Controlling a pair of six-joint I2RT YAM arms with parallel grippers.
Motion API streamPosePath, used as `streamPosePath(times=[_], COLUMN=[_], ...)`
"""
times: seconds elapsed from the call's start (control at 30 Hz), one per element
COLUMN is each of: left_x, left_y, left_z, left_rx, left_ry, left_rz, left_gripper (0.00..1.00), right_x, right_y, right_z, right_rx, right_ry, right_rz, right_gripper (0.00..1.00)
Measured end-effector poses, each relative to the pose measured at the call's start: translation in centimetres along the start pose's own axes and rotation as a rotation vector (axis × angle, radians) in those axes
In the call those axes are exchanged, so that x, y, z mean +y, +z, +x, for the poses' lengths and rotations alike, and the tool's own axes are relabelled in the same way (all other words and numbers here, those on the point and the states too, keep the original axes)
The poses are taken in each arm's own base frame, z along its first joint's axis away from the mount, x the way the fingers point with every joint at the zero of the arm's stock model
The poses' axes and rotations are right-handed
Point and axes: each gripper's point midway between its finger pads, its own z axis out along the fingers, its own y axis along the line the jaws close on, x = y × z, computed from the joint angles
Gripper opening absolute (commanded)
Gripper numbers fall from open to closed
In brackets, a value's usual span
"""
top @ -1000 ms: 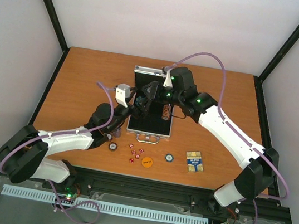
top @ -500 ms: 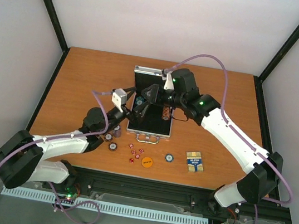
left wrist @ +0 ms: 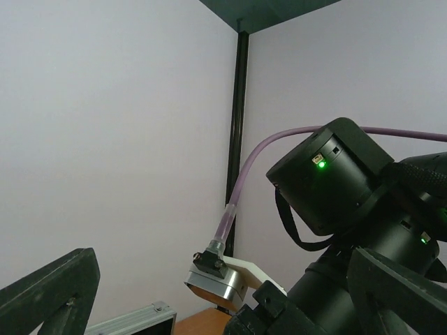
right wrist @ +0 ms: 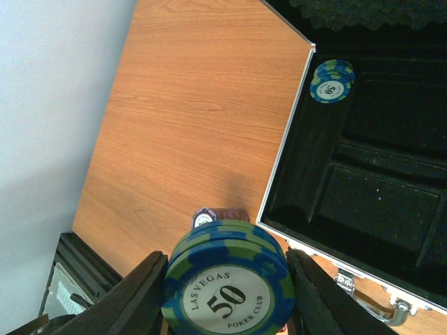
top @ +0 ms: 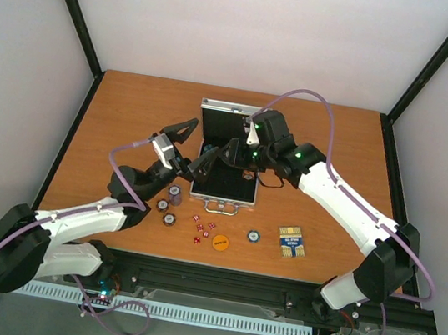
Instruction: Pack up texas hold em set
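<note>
The open silver case [top: 233, 189] with black lining lies mid-table. My right gripper [top: 224, 155] hovers over its left part, shut on a stack of blue-green "50" poker chips [right wrist: 227, 289]. Two more blue-green chips [right wrist: 332, 80] lie in a slot of the case [right wrist: 363, 174]. My left gripper [top: 199, 138] is raised left of the case, tilted up and open with nothing in it. In the left wrist view its fingers [left wrist: 49, 296] frame the wall and the right arm. On the table are purple chips [top: 175, 191], red dice [top: 202, 227], an orange disc [top: 220, 241], a blue chip [top: 254, 236] and the card deck [top: 291, 242].
The case lid [top: 224, 109] stands upright at the back. A purple chip stack [right wrist: 209, 218] sits on the wood just left of the case's front corner. Black frame posts and pale walls ring the table [top: 131, 111].
My left arm has pulled back to the left and its open gripper has tipped upward, away from the case. The right gripper keeps its hold on the chip stack and has shifted slightly.
</note>
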Motion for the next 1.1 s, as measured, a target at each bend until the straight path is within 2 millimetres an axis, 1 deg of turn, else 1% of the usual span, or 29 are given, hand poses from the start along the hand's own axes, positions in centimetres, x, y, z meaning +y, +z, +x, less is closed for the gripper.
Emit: streamPosePath(times=[0.13, 0.23, 0.37, 0.43, 0.5, 0.57, 0.7, 0.87, 1.0, 1.1], left_x=[0.0, -0.2, -0.5, -0.5, -0.3, -0.1, 0.5, 1.8, 2.9, 3.5], left_y=[-0.2, -1.1, -2.4, -2.9, -3.0, -2.9, -1.8, -0.3, -0.2, -0.1], left_z=[0.0, -0.3, -1.3, -1.3, -0.8, 0.1, 2.1, 4.1, 5.6, 6.6], left_rx=[0.002, 0.002, -0.010, -0.010, 0.006, 0.040, 0.103, 0.156, 0.179, 0.194], left_ry=[-0.024, -0.042, -0.049, -0.049, -0.052, -0.057, -0.070, -0.106, -0.141, -0.157], left_rz=[-0.004, -0.004, -0.004, -0.010, -0.017, -0.026, -0.044, -0.103, -0.159, -0.182], left_gripper=[1.00, 1.00, 1.00, 1.00, 1.00, 1.00, 1.00, 1.00, 1.00, 1.00], right_x=[-0.2, 0.0, 1.0, 1.8, 2.4, 2.7, 3.2, 4.6, 5.9, 6.3], right_y=[-0.1, -0.4, -1.3, -1.6, -1.5, -1.1, -0.6, -1.7, -2.8, -3.1], right_z=[-0.1, -0.7, -2.0, -2.8, -3.2, -3.4, -3.8, -5.1, -6.3, -6.5], right_rx=[-0.006, -0.022, -0.060, -0.080, -0.087, -0.082, -0.073, -0.108, -0.144, -0.150], right_ry=[-0.004, -0.010, -0.019, -0.023, -0.023, -0.018, -0.014, -0.027, -0.040, -0.044], right_rz=[0.012, 0.023, 0.009, -0.012, -0.034, -0.045, -0.060, -0.092, -0.120, -0.131], right_gripper=[0.09, 0.10, 0.10, 0.09, 0.09, 0.09, 0.09, 0.10, 0.10, 0.10])
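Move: The blue 50-chip stack already sits in the right fingers, about 6 cm ahead of the open left hand, 7 cm to its right and 13 cm below. From the right hand, the left gripper is that far back, left and up; the open case's middle lies some 3 cm ahead, 2 cm left and 23 cm down, and the blue chips inside it 8 cm ahead, 7 cm left, equally low. Right hand lifts the pinched stack about 9 cm; the open left eases back, then dips forward towards it. ##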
